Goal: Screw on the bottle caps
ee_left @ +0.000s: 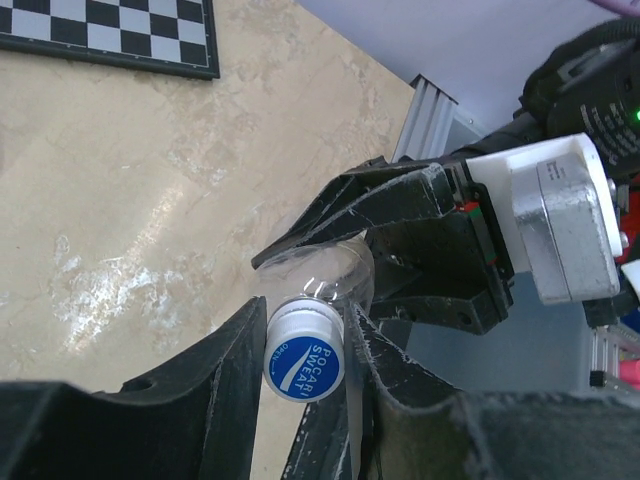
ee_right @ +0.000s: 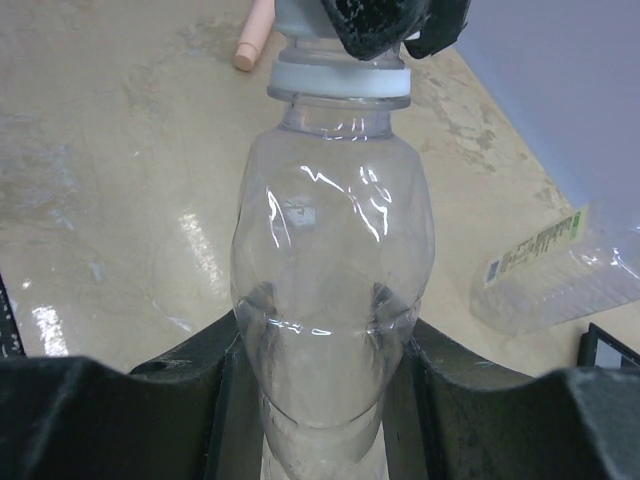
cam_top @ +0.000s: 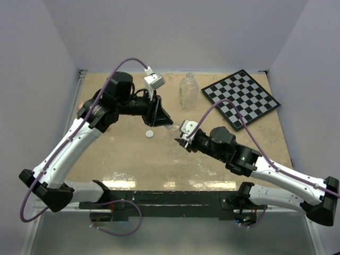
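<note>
My right gripper [ee_right: 325,350] is shut on the body of the small clear bottle [ee_right: 330,230] and holds it above the table. My left gripper [ee_left: 305,330] is shut on the blue cap [ee_left: 305,355], which sits on that bottle's neck. In the top view the two grippers meet at mid-table, left [cam_top: 163,121] and right [cam_top: 183,137], with the small bottle [cam_top: 174,129] between them. The white cap [cam_top: 150,134] lies loose on the table just left of them. The large clear bottle [cam_top: 188,91] stands uncapped at the back.
A black-and-white checkerboard [cam_top: 241,98] lies at the back right, behind the right arm. A pink stick [ee_right: 252,35] lies on the table beyond the held bottle. The large bottle also shows to the right in the right wrist view [ee_right: 560,275].
</note>
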Robot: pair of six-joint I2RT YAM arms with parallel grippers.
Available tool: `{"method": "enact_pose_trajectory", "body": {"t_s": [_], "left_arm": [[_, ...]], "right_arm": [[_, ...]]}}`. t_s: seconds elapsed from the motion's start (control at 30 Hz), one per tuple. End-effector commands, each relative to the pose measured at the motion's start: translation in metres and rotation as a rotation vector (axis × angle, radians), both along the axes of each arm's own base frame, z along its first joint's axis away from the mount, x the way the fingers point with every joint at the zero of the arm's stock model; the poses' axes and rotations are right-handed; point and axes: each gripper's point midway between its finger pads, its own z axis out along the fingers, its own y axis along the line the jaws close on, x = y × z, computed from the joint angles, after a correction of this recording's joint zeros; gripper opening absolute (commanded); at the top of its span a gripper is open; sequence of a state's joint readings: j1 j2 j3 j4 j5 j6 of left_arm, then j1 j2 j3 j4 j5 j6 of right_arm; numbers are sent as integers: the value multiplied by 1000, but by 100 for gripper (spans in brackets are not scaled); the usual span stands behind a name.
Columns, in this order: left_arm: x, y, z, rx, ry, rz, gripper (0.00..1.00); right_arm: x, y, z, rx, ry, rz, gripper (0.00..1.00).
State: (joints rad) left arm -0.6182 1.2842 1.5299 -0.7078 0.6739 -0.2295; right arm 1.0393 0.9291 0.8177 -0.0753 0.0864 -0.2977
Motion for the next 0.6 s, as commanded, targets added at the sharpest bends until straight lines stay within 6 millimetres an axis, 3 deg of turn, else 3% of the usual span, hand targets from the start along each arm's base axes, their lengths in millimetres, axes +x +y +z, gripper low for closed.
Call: {"method": "enact_pose_trajectory", "body": {"t_s": [0.0,0.23,0.33,0.4,0.57], "left_arm": [[-26,-4,8,-15,-148,-190,18],[-47,-3,4,-69,-360,-413,13],[-51,0,3,-74,-468,-464,6],[-52,1,1,-72,-513,-496,1],[-59,4,-9,-66,-605,-594,0]], "right_arm": [[-23,16,48,114,-17,148,0],[-46,21,61,141,3,283,0],[-51,22,67,153,11,321,0],[-53,22,68,156,18,333,0],[-53,25,64,147,39,348,0]]}}
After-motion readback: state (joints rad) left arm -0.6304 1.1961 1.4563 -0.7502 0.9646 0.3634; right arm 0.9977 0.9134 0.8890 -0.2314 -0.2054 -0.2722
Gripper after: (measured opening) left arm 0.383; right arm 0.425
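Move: Just at the left fingertips, about 1 cm right and 1 cm down, sits the blue-topped cap, already pinched on the mouth of the held bottle; that bottle's middle is some 6 cm right, 2 back and 4 below. The tall bottle stands about 24 cm ahead, 10 right and 25 down, the loose white cap 9 ahead, 9 left and 33 down. From the right hand, gripping the bottle, the pinched cap is about 8 cm left, 3 ahead, 4 higher. Twisting the pinched cap clockwise, as seen looking along its fingers onto the cap, the left hand rolls some 35 degrees while drawing back about 5 cm. The right hand keeps its grip on the bottle and goes back with it about 4 cm, swinging roughly 15 degrees counter-clockwise. Both grips stay closed. ##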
